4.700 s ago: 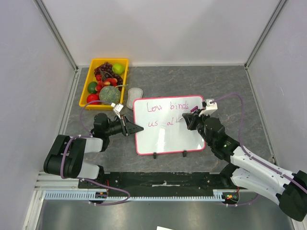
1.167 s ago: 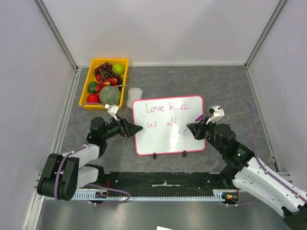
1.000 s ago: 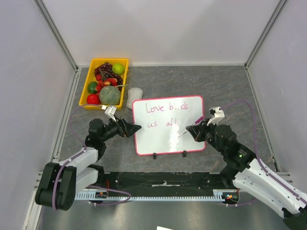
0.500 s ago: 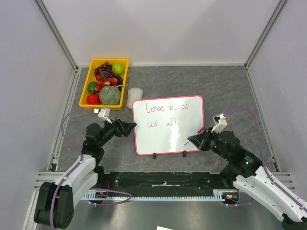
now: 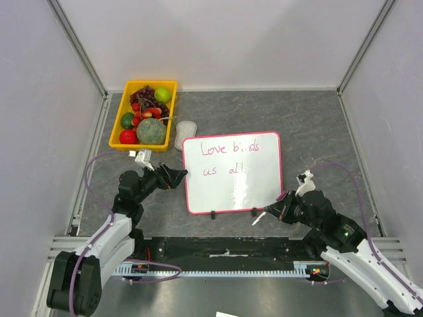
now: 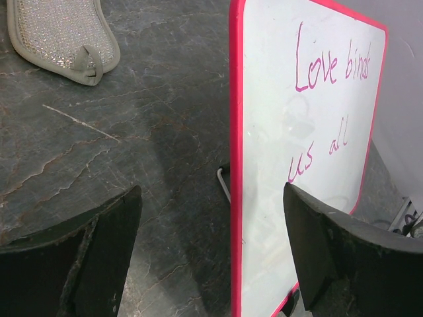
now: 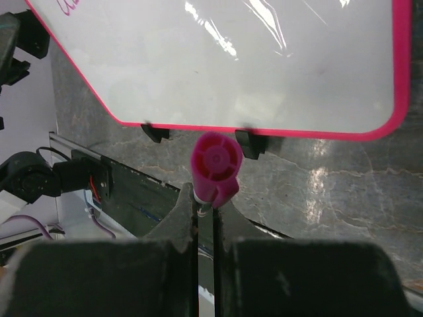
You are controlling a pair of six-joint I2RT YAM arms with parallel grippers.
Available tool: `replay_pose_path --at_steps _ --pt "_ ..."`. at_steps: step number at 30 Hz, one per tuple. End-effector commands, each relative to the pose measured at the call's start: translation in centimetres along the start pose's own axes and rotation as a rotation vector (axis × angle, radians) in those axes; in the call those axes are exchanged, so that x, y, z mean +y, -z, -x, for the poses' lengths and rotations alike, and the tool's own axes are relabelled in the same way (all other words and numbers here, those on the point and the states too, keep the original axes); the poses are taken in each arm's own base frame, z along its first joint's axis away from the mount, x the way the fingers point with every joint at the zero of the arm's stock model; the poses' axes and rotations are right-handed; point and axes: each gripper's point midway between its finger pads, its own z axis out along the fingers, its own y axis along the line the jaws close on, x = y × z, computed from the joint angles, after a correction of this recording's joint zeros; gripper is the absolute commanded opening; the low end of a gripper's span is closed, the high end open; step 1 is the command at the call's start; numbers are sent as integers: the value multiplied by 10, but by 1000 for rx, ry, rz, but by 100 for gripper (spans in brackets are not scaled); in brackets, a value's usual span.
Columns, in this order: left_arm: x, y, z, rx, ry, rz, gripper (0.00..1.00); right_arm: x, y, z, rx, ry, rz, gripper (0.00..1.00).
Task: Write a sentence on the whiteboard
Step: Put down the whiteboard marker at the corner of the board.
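The whiteboard [image 5: 254,188] lies at mid-table, pink-framed, its two black feet toward the arms. The sentence [image 5: 228,158] reads "Love binds us all" in pink script, in two lines. My left gripper [image 5: 178,176] is open at the board's left edge. In the left wrist view the pink frame [image 6: 235,198] runs into the gap of the left gripper [image 6: 211,257] without touching the fingers [image 6: 92,257], and the sentence [image 6: 330,92] shows. My right gripper [image 5: 283,210] is shut on a pink marker [image 5: 268,214] below the board's near right corner. In the right wrist view the marker [image 7: 215,165] sticks out of the right gripper [image 7: 205,211], short of the whiteboard [image 7: 231,66].
A yellow tray [image 5: 119,129] of fruit sits at the back left. A grey eraser pad [image 5: 187,130] lies between it and the board, and the pad [image 6: 63,33] also shows in the left wrist view. A black rail [image 5: 225,254] runs along the near edge.
The right gripper has drawn the marker off the board face, back toward the near edge. The left gripper has slipped back a little to the left of the board's edge.
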Motion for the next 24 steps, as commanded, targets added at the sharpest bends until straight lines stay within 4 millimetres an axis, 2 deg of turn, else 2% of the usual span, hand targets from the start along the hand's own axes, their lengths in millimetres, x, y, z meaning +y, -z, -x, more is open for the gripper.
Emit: replay_pose_path --at_steps 1,12,24 --pt "2 0 5 -26 -58 0 92 -11 4 -14 55 -43 -40 0" --pt "2 0 3 -19 -57 -1 92 -26 -3 -37 130 -145 -68 0" --pt "1 -1 4 -18 -58 -8 92 -29 -7 -40 116 -246 -61 0"
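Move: The right hand holds the marker in front of the whiteboard's near edge. The bare table strip beside the near right corner is about 3 cm back and 8 cm below it. From this hand, that corner is some 3 cm ahead and 4 cm right, and the right clip is 1 cm ahead and 3 cm left, both about 7 cm down. From the left hand, the strip is roughly 14 cm back, 24 cm right and 9 cm below. With the marker still pinched in its shut fingers, the right hand sinks about 4.5 cm and draws back some 2.5 cm, bringing the marker down towards the strip of table in front of the board's near right corner. As it goes the wrist tips the fingers roughly 10 to 15 degrees further down, and the hand all but stops at the end, its grip kept closed. ##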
